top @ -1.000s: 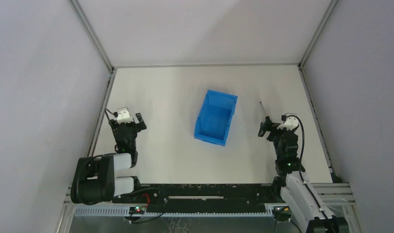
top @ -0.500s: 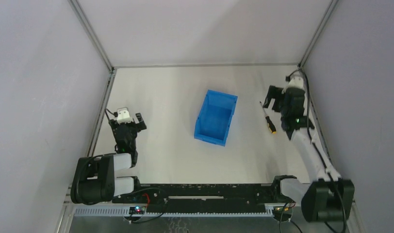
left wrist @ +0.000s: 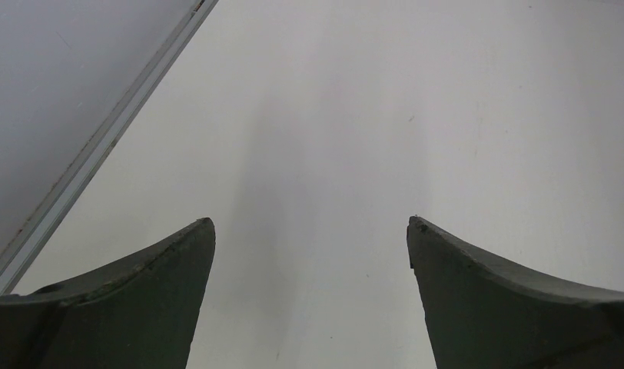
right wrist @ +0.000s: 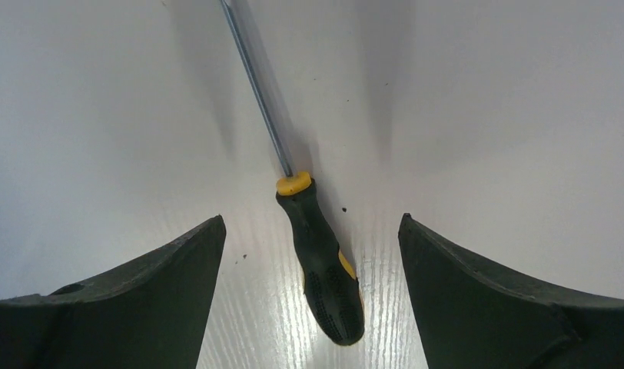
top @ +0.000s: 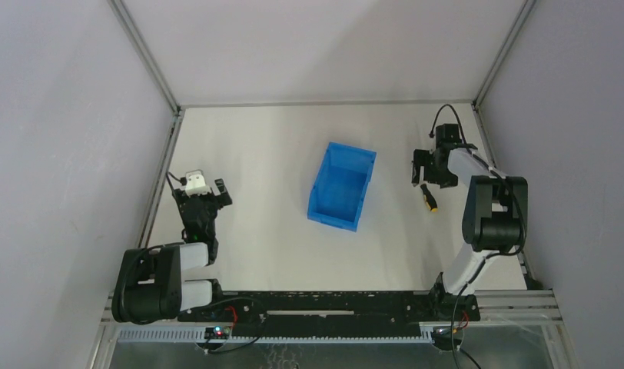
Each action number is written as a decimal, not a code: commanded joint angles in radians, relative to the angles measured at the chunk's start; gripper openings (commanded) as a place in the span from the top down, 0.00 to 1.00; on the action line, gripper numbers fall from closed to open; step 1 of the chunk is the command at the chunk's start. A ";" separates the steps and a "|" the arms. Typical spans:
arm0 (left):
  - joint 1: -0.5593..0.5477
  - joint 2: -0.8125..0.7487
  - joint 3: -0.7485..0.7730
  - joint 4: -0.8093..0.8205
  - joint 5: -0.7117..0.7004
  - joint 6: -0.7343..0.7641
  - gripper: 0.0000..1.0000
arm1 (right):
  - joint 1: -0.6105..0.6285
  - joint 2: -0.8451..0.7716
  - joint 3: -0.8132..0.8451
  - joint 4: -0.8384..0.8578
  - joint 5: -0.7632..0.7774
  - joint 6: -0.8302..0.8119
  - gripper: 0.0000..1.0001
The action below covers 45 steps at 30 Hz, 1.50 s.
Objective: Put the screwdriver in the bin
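Observation:
The screwdriver (top: 429,201) lies flat on the white table, right of the bin (top: 352,150), a bright blue bin with nothing in it. In the right wrist view its black and yellow handle (right wrist: 324,269) lies between my fingers and its thin shaft (right wrist: 259,84) runs away from me. My right gripper (top: 426,171) (right wrist: 310,218) points down over it, open, with a gap between the handle and each finger (right wrist: 163,292). My left gripper (top: 203,194) (left wrist: 310,221) rests open at the left over bare table, holding nothing.
Grey walls with metal frame rails (top: 164,165) close the table on the left, back and right. The right rail (top: 499,173) runs close beside my right arm. The bin's lower side (top: 336,218) faces the near edge.
My right arm swung out from near its base to the far right, then came in low over the screwdriver. The screwdriver, the bin and the left arm have not moved.

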 commanded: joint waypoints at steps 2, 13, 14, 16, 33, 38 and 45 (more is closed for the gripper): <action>-0.004 -0.017 0.046 0.067 -0.012 0.020 0.00 | 0.001 0.068 0.045 0.015 -0.001 -0.018 0.12; -0.003 -0.017 0.046 0.067 -0.012 0.020 0.00 | 0.004 0.070 0.042 -0.024 -0.001 0.107 1.00; -0.004 -0.017 0.046 0.067 -0.012 0.020 0.00 | 0.005 0.045 0.042 -0.026 -0.002 0.127 1.00; -0.003 -0.017 0.047 0.067 -0.013 0.020 0.00 | 0.006 -0.020 0.044 -0.037 -0.027 0.169 1.00; -0.004 -0.016 0.046 0.067 -0.012 0.021 0.00 | 0.439 -0.230 0.306 -0.179 -0.112 0.501 1.00; -0.004 -0.017 0.046 0.067 -0.012 0.020 0.00 | 0.585 -0.102 0.404 -0.176 -0.015 0.515 1.00; -0.004 -0.016 0.046 0.067 -0.012 0.020 0.00 | 0.674 0.000 0.349 -0.117 0.135 0.481 0.94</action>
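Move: The screwdriver lies directly under the right hand's open fingers, its middle about 4 cm below and level with them, its shaft pointing forward and the black handle back towards the base. The blue bin's middle is some 27 cm to that hand's left, about 2 cm nearer the base and roughly 3 cm lower. From the left hand the screwdriver is about 72 cm to the right, some 3 cm farther out and 7 cm below. The screwdriver's handle is straddled as the right hand sinks the last 3 cm, then pinched just behind the yellow collar by the closing fingers. They lift it about 20 cm while swinging left, rolling some 20 degrees so the hand's left side rises, and after about 28 cm of leftward travel sink 4 cm towards the bin, keeping hold. ##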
